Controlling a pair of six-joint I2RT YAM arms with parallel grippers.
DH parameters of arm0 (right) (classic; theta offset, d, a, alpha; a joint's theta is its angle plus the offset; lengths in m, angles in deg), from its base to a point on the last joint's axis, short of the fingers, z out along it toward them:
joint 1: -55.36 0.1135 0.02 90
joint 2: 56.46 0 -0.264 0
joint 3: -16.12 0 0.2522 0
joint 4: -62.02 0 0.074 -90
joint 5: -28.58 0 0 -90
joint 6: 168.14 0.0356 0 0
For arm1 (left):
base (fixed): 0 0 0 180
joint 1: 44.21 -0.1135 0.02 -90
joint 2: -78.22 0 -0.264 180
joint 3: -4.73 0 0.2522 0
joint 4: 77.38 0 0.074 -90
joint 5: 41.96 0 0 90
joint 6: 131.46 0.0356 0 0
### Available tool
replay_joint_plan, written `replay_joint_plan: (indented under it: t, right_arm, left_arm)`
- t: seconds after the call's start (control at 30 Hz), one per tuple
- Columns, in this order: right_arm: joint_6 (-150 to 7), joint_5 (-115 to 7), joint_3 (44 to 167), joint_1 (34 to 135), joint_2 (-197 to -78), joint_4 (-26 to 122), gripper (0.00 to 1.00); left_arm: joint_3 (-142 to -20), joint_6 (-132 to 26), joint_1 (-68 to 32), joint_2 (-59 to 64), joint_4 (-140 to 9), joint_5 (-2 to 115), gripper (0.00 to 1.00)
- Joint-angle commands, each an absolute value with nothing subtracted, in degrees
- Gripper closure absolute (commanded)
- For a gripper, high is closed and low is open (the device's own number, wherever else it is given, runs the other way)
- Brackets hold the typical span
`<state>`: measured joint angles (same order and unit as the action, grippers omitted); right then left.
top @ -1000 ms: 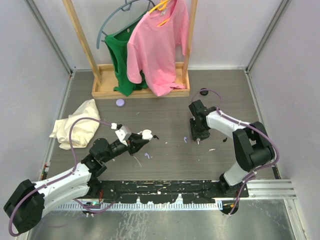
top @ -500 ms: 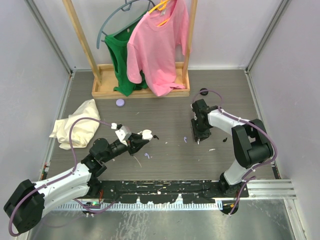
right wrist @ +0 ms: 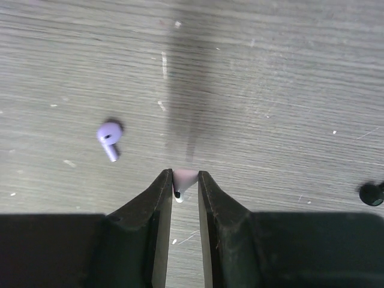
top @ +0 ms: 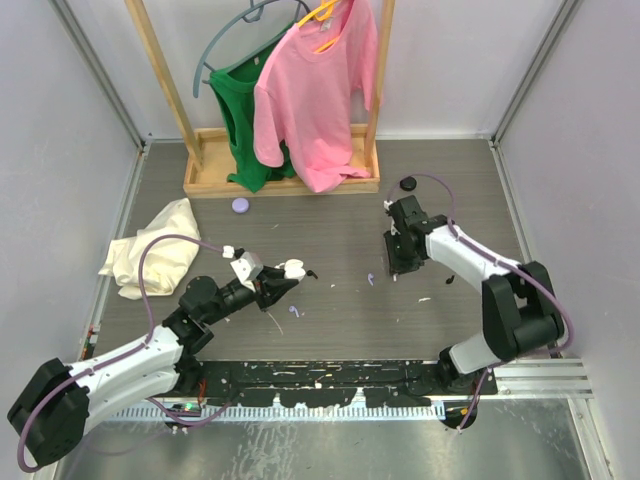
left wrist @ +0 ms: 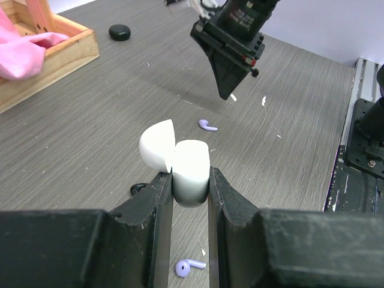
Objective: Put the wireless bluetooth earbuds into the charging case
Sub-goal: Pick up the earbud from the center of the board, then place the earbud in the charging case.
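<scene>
My left gripper (left wrist: pixel 190 180) is shut on the white charging case (left wrist: pixel 191 165), held above the table with its lid (left wrist: pixel 157 146) swung open; in the top view the case (top: pixel 293 268) is left of centre. My right gripper (right wrist: pixel 183 178) points down at the table, shut on a pale white earbud (right wrist: pixel 182 180) pinched at its tips. In the top view this gripper (top: pixel 397 272) is at right of centre. A lilac earbud (right wrist: pixel 108 137) lies on the table just left of it. Another lilac earbud (left wrist: pixel 187 267) lies under the case.
A black earbud (right wrist: pixel 372 194) lies right of my right gripper and another black one (left wrist: pixel 139 188) lies near the case. A black oval case (top: pixel 407 184) and a lilac one (top: pixel 240 205) sit near the wooden rack (top: pixel 280 180) with shirts. Cream cloth (top: pixel 150 255) lies at left.
My right gripper's jaws have closed onto the pale earbud, and that arm's elbow has swung out to the right. The left arm and the case have not moved.
</scene>
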<state>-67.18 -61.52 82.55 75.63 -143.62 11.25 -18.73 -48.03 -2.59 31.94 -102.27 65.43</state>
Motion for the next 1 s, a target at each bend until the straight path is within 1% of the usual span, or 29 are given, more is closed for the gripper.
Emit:
replay_joint_plan:
  t: [0.0, 0.23, 0.5, 0.63, 0.97]
  right_arm:
    - [-65.2, -61.1, 82.3, 78.1, -135.8, 14.4, 0.8]
    - [-60.3, -62.7, 79.7, 84.2, -125.6, 19.5, 0.8]
    - [-56.8, -63.6, 75.6, 94.3, -115.5, 31.6, 0.81]
    - [-58.0, -64.3, 75.0, 99.5, -113.6, 37.9, 0.81]
    - [-61.2, -70.6, 74.8, 112.2, -112.4, 47.8, 0.81]
  left_arm:
    - [-21.3, -47.1, -2.4, 31.8, -104.6, 66.6, 1.0]
    - [-20.7, -46.6, -2.3, 32.3, -105.5, 67.7, 1.0]
    - [-19.6, -46.0, -2.4, 32.5, -108.6, 70.9, 1.0]
    - [-19.5, -45.9, -2.4, 33.7, -108.9, 72.7, 1.0]
    - [-18.5, -46.3, -2.4, 35.4, -110.4, 74.3, 1.0]
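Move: Between the left fingertips, the open white charging case sits about 25 cm left of the right hand, 6 cm nearer the base and some 14 cm higher; the white earbud already pinched by the right hand is about 26 cm right, 7 cm ahead and 14 cm below the left hand. On the table 3 cm below the right hand, a purple earbud lies 6 cm left and level with it, and a black earbud 21 cm left and 1 cm ahead. Carrying the pinched white earbud up and left over the purple one, the right hand travels about 17 cm each way and eases some 5 cm back, towards the case. Its fingers swing from nearly straight down to point forward-left, only slightly downward, grip unchanged. The left hand keeps the case, lifting and drawing it back 2 to 3 cm with a slight upward tilt. ##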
